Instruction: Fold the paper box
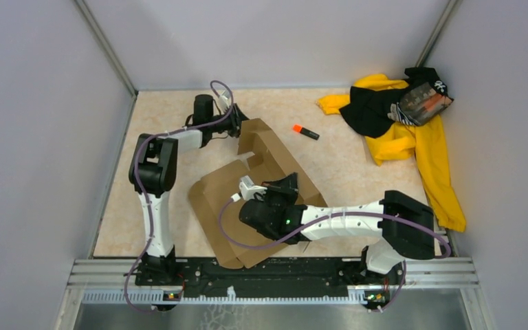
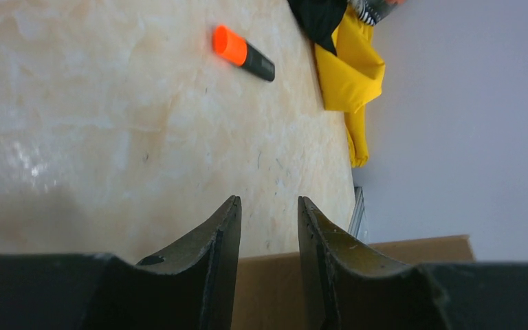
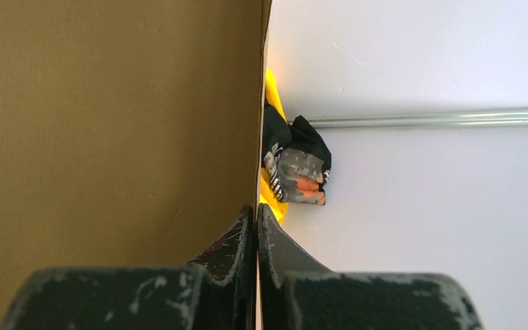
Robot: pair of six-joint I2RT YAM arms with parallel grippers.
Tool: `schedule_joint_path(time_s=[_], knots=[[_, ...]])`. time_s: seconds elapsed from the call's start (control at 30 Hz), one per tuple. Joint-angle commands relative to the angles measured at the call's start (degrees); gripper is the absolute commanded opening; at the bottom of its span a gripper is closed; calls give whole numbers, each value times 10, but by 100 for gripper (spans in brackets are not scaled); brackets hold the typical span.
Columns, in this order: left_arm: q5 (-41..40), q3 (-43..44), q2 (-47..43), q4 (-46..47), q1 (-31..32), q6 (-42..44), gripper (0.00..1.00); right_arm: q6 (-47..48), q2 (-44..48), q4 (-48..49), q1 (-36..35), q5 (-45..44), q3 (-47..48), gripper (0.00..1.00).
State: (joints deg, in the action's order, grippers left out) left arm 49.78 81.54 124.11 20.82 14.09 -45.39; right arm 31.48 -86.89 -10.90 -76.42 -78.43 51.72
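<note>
The paper box (image 1: 275,155) is a brown cardboard sheet lying in the middle of the table, with its far panel raised. My right gripper (image 1: 246,185) is shut on the edge of one upright panel. In the right wrist view that panel (image 3: 110,124) fills the left side and its edge runs straight in between the closed fingers (image 3: 257,210). My left gripper (image 1: 239,126) is at the far flap of the box. Its jaws (image 2: 268,203) stand apart, with the brown face of the flap (image 2: 275,289) showing low between them and the fingers not touching it.
An orange-and-black marker (image 1: 305,132) (image 2: 243,53) lies on the table beyond the box. A yellow-and-black clothing pile (image 1: 399,117) (image 2: 350,69) (image 3: 295,168) fills the far right corner. Grey walls enclose three sides, and a metal rail (image 1: 275,268) runs along the front.
</note>
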Motion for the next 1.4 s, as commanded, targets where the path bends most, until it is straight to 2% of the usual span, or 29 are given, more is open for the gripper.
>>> schedule_joint_path(time_s=[0.0,0.3,1.1,1.37], knots=[[12,-34,-47,29,8,19,42,-27,0,-6,-7,-2,7,0],[13,-47,-68,24,19,24,41,-91,11,-68,3,0,14,0],[9,-130,-130,26,40,51,41,-91,19,-54,10,4,5,0],[-4,-193,-150,45,45,58,41,-91,4,-65,8,-5,5,0]])
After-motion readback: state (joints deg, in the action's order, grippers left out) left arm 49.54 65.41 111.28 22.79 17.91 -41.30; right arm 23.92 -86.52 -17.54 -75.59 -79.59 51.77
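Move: Ahead of and slightly left of the box's end flap, the left hand has the flap's middle about 5 cm back, 2 cm to its right and 3 cm below. The standing panel carrying it is centred some 15 cm back and 15 cm right of this hand. The marker lies about 19 cm right and 3 cm back. From the right hand, already pinching the panel's top edge, the flap's middle is roughly 12 cm ahead, 12 cm left and 5 cm lower. Pushing the end flap inward from its outer, far side, the left hand draws back about 8 cm with part-open fingers and little wrist turn, dipping a centimetre first, nearly pausing as it rises, then going on back. The right hand keeps its pinch on the panel's top edge and shifts about 1.5 cm right early on, then holds. ##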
